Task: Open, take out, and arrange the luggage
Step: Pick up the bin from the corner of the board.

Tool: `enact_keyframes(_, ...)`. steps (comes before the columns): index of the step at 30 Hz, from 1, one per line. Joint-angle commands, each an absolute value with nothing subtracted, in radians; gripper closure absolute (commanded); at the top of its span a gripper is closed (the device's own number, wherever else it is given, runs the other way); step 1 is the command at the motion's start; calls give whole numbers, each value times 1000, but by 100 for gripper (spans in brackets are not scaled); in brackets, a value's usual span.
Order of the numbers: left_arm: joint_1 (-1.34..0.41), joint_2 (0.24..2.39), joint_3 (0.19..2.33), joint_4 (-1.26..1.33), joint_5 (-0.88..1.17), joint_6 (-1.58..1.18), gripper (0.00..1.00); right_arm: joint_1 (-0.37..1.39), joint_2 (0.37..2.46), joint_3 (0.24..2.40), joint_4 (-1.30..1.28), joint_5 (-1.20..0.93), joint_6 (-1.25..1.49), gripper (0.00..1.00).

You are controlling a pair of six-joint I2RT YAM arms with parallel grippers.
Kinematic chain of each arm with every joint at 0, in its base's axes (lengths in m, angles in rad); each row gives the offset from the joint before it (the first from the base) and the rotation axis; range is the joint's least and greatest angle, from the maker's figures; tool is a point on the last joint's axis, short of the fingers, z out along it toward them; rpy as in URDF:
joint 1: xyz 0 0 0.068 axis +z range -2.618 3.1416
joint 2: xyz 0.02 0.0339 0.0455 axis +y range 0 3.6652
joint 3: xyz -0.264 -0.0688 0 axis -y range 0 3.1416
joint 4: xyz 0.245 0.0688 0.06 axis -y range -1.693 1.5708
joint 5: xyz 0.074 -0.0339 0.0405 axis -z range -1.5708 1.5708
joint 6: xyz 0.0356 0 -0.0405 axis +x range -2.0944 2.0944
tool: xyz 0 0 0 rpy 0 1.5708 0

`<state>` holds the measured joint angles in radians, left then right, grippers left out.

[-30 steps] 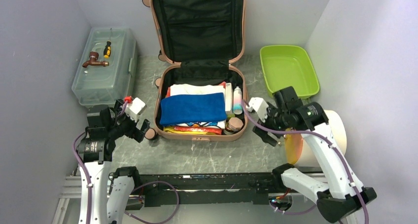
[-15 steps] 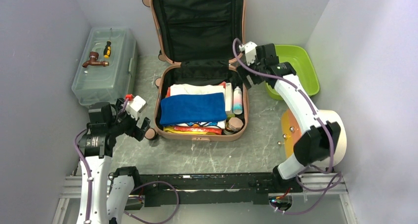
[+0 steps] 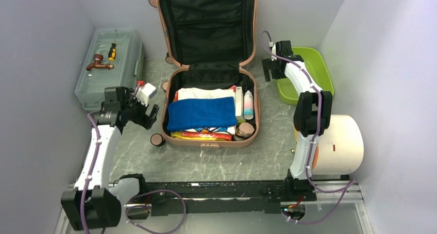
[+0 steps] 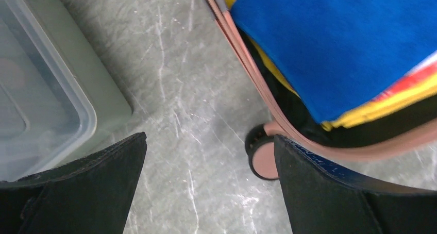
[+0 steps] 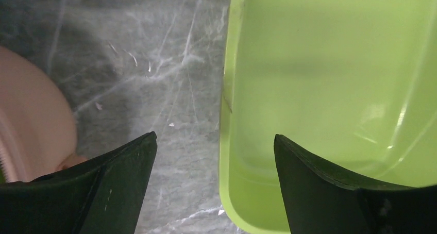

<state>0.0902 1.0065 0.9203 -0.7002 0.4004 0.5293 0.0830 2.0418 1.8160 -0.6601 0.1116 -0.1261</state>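
Observation:
The salmon-pink luggage [image 3: 206,143] lies open in the middle of the table, its black-lined lid [image 3: 206,22] upright against the back wall. Inside it, a folded blue cloth [image 3: 201,113] lies on top of white, yellow and red items, with bottles [image 3: 248,104] along the right side. My left gripper [image 3: 150,116] hangs open and empty beside the luggage's left wall. The left wrist view shows that gripper [image 4: 208,141] over bare table, with the pink rim [image 4: 242,53] and a wheel [image 4: 265,159] beside it. My right gripper [image 3: 269,69] is open, and in its wrist view the gripper [image 5: 214,138] straddles the green tray's left rim.
A lime green tray [image 3: 304,71] sits at the back right, seen in the right wrist view as the tray [image 5: 335,64]. A translucent toolbox [image 3: 108,69] at the back left carries a screwdriver [image 3: 112,51] and a brown tap [image 3: 99,63]. A white roll [image 3: 337,144] stands at the right.
My right arm has swung from the luggage's front right corner to the back, between the lid and the green tray. My left gripper has moved up closer to the luggage's left wall.

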Motion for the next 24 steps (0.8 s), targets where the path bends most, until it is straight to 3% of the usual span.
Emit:
enact_keyframes(1,32,1111,973,-538,253,470,1,85,2080,1864,-711,72,-109,16)
enact_keyframes(9,-78,1301,1017,-424,121,425,1,64,2133,1845,-700,64,-148,32)
enact_keyframes(14,-86,1389,1052,-377,54,410,1,56,2165,1851,-713,39,-187,55)
enact_keyframes(18,-86,1441,1092,-351,35,378,1,56,2151,1846,-721,20,-223,91)
enact_keyframes(21,-86,1460,1140,-365,37,352,1,55,2096,1801,-697,15,-246,100)
enact_keyframes(24,-86,1430,1169,-363,24,336,1,56,2033,1747,-660,15,-267,100)
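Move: The green bin's left rim is almost right under the open right fingers, some 6 cm down; the bin's middle lies about 13 cm to the right, 4 cm ahead and 10 cm lower. The spray bottle stands roughly 12 cm left of this hand and 12 cm back, the suitcase's middle about 30 cm left and 13 cm back. From the left hand, the bin is some 27 cm ahead and 66 cm right, the suitcase 28 cm right and 8 cm ahead. Down by about 6 cm, easing slightly back, the right hand brings its open fingers astride the green bin's left rim, tipping about 10 degrees more steeply downward, then closes them to pinch the rim. The open left hand meanwhile swings forward some 11 cm and a little lower, through the gap between the storage box and the suitcase's left side. ##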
